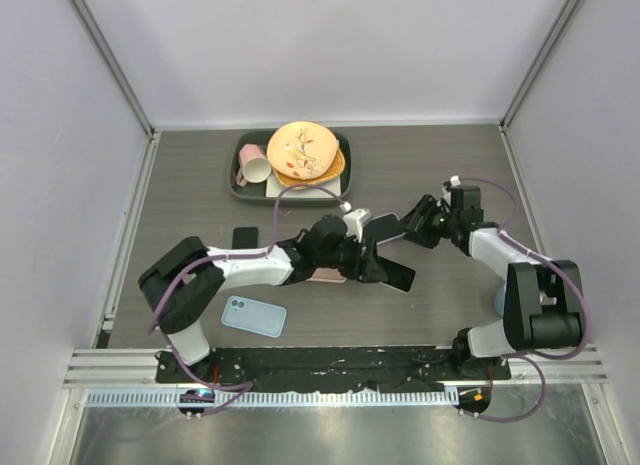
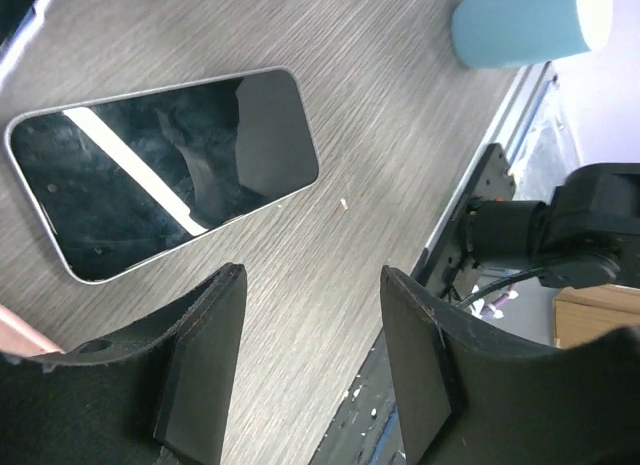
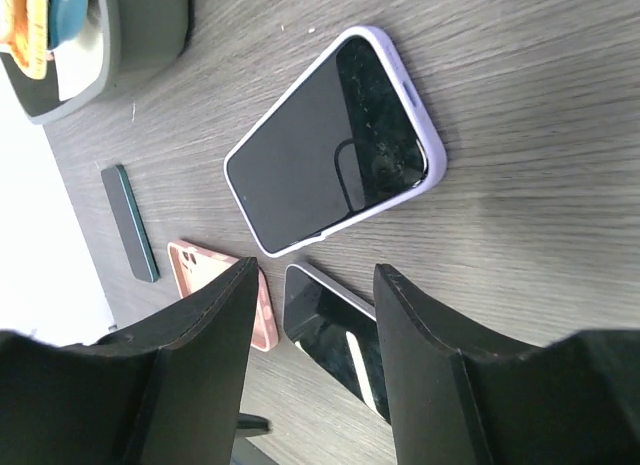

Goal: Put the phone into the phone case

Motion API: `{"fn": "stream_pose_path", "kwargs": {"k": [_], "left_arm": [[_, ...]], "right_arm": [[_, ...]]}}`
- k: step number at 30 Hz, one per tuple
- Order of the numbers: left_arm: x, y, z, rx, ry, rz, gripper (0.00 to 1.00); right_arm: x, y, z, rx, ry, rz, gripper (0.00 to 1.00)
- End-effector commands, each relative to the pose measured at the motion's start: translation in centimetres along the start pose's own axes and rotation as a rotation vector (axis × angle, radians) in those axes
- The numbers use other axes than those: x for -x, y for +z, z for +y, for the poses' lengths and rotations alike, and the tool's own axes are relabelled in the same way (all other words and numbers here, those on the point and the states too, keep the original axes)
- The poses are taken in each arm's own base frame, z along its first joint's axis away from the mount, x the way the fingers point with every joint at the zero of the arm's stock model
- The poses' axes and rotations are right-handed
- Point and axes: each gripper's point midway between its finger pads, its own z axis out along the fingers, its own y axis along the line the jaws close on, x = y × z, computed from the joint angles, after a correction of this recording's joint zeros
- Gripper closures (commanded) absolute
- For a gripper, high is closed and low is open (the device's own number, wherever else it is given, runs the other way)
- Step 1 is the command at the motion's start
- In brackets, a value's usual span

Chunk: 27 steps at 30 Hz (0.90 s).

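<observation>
A bare phone [image 2: 165,170] with a silver rim lies screen up on the table [image 1: 450,175], just ahead of my left gripper [image 2: 310,355], which is open and holds nothing. In the right wrist view the same phone [image 3: 345,335] shows between the fingers of my open right gripper [image 3: 315,355], lower down on the table. An empty pink phone case [image 3: 190,265] lies beside it, partly hidden by my left finger. In the top view the phone [image 1: 400,278] is by the left gripper [image 1: 383,265], and the pink case [image 1: 326,278] peeks out under that arm. The right gripper [image 1: 410,231] hovers nearby.
A second phone in a lavender case [image 3: 335,140] lies near the right gripper. A dark green phone-sized slab [image 1: 245,237] and a light blue case-like slab [image 1: 254,316] lie to the left. A tray [image 1: 240,180] with plates and a cup stands behind. A blue cup [image 2: 530,20] is at the right.
</observation>
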Motion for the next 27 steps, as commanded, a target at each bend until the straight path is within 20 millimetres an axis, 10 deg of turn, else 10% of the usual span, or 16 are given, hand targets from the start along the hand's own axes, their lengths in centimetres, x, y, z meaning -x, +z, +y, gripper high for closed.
{"fn": "stream_pose_path", "kwargs": {"k": [1, 9, 27], "left_arm": [[3.6, -2.5, -1.0, -0.022, 0.092, -0.068, 0.4], [5.5, -4.1, 1.7, -0.058, -0.016, -0.073, 0.39], [3.8, 0.4, 6.9, 0.103, -0.067, 0.069, 0.41]], "right_arm": [[0.5, -2.1, -0.9, -0.045, -0.058, -0.035, 0.44], [-2.9, -4.0, -6.3, -0.17, 0.039, -0.008, 0.44], [-6.9, -4.9, -7.9, -0.2, 0.085, 0.072, 0.45]]}}
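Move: The loose black phone's middle lies about 4 cm ahead of the left hand, 4 cm to its right and 7 cm below; from the right hand it lies roughly 5 cm back, 5 cm left and 5 cm lower. The purple case with a phone in it sits some 11 cm beyond the black phone and about 3 cm left of it. The empty pink case lies around 19 cm to the left of the black phone and 1 cm farther out. With no touch on the phone to be seen, both open hands make for its two ends. The right first shifts right with a small rise, then comes back about 9 cm and sinks to the right end, its fingers tipping some 10 degrees steeper. The left rises about 3 cm while swinging forward and left, then lowers some 5 cm beside the left end. ##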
